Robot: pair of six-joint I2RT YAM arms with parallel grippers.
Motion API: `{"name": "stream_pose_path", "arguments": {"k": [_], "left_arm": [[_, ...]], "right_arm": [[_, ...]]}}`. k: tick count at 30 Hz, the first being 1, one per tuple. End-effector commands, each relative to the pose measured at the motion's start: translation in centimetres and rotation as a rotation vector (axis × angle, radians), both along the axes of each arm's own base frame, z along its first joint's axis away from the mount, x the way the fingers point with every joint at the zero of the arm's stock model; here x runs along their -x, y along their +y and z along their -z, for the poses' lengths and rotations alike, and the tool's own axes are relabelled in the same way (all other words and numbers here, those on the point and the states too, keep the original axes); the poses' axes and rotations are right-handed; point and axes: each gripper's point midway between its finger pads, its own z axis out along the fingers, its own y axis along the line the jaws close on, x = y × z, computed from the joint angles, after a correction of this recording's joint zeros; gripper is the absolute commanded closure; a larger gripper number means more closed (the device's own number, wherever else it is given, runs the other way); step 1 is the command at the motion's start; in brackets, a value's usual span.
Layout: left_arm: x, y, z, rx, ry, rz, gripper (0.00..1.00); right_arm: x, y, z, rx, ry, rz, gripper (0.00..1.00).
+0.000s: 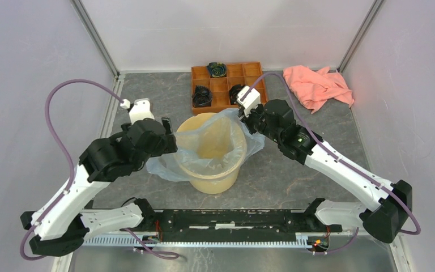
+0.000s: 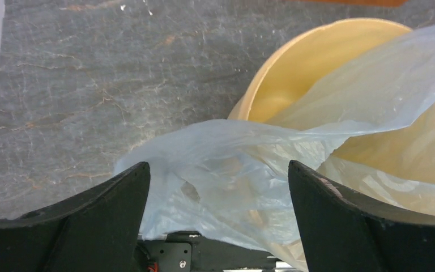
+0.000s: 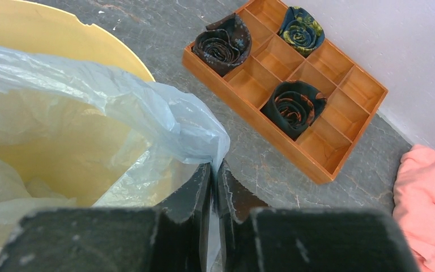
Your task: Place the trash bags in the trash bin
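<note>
The pale yellow trash bin (image 1: pixel 212 180) stands upright mid-table. The translucent blue-grey trash bag (image 1: pixel 226 136) lines its mouth and spills over the rim on the left and the right. My right gripper (image 1: pixel 248 119) is shut on the bag's right edge; the film (image 3: pixel 170 122) runs between the closed fingers (image 3: pixel 195 198). My left gripper (image 1: pixel 167 144) is open at the bin's left rim, with bag film (image 2: pixel 221 170) lying between its spread fingers (image 2: pixel 107 209) but not pinched. The bin's rim (image 2: pixel 272 68) shows beyond.
An orange-brown compartmented tray (image 1: pixel 222 101) with three dark rolled items stands behind the bin; it also shows in the right wrist view (image 3: pixel 317 96). A salmon-pink cloth (image 1: pixel 317 85) lies at the back right. Enclosure walls stand on three sides.
</note>
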Motion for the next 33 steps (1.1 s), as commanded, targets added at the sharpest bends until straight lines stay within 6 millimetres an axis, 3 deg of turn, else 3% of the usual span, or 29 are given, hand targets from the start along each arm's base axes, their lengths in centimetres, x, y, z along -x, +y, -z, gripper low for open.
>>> {"name": "stream_pose_path", "arguments": {"k": [1, 5, 10, 14, 19, 22, 30, 33], "left_arm": [[-0.5, 1.9, -1.4, -0.030, -0.093, -0.034, 0.10], [-1.2, 1.7, -0.4, -0.086, -0.060, -0.047, 0.17], [-2.7, 1.1, -0.6, -0.029, -0.073, -0.021, 0.22], [-4.3, 0.6, 1.3, 0.032, -0.011, 0.027, 0.28], [-5.6, 2.3, 2.5, 0.043, -0.001, -0.036, 0.48], [-6.4, 2.7, 3.1, 0.040, 0.003, -0.062, 0.69], [-6.2, 2.5, 4.0, 0.056, 0.028, -0.024, 0.84], [-5.9, 3.0, 4.7, 0.043, 0.035, -0.041, 0.98]], "right_arm": [[0.0, 0.2, -1.2, -0.036, -0.027, -0.019, 0.86], [0.0, 0.4, -1.3, -0.046, -0.025, -0.026, 0.85], [0.1, 0.5, -1.1, -0.058, -0.020, -0.032, 0.85], [0.1, 0.5, -1.0, -0.071, -0.019, -0.030, 0.85], [0.1, 0.6, -0.9, -0.082, -0.019, -0.027, 0.85], [-0.4, 0.8, -0.9, -0.096, -0.012, -0.019, 0.85], [-1.0, 1.6, -0.8, -0.095, 0.022, -0.053, 0.84], [-1.4, 1.6, -0.6, -0.101, 0.031, -0.046, 0.84]]}}
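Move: The trash bag's loose left edge hangs about 5 cm ahead of the open left gripper, 2 cm to its left and some 5 cm lower. The trash bin's middle is roughly 5 cm ahead, 14 cm right and 20 cm below, and the wooden tray some 38 cm ahead, 23 cm right, 27 cm below. From the right hand, still pinching its corner of the bag, the left edge lies about 27 cm left, 7 cm back and 3 cm lower; the bin's middle is 12 cm left, 7 cm back, 18 cm below. The bag's left edge is taken between the left fingers: the hand eases slightly left, then reaches about 6 cm forward while sinking some 5 cm beside the trash bin, the wide-open gripper shutting almost fully and the wrist barely turning. The right fingers keep their pinch, and that hand sinks about 2 cm towards the end. ##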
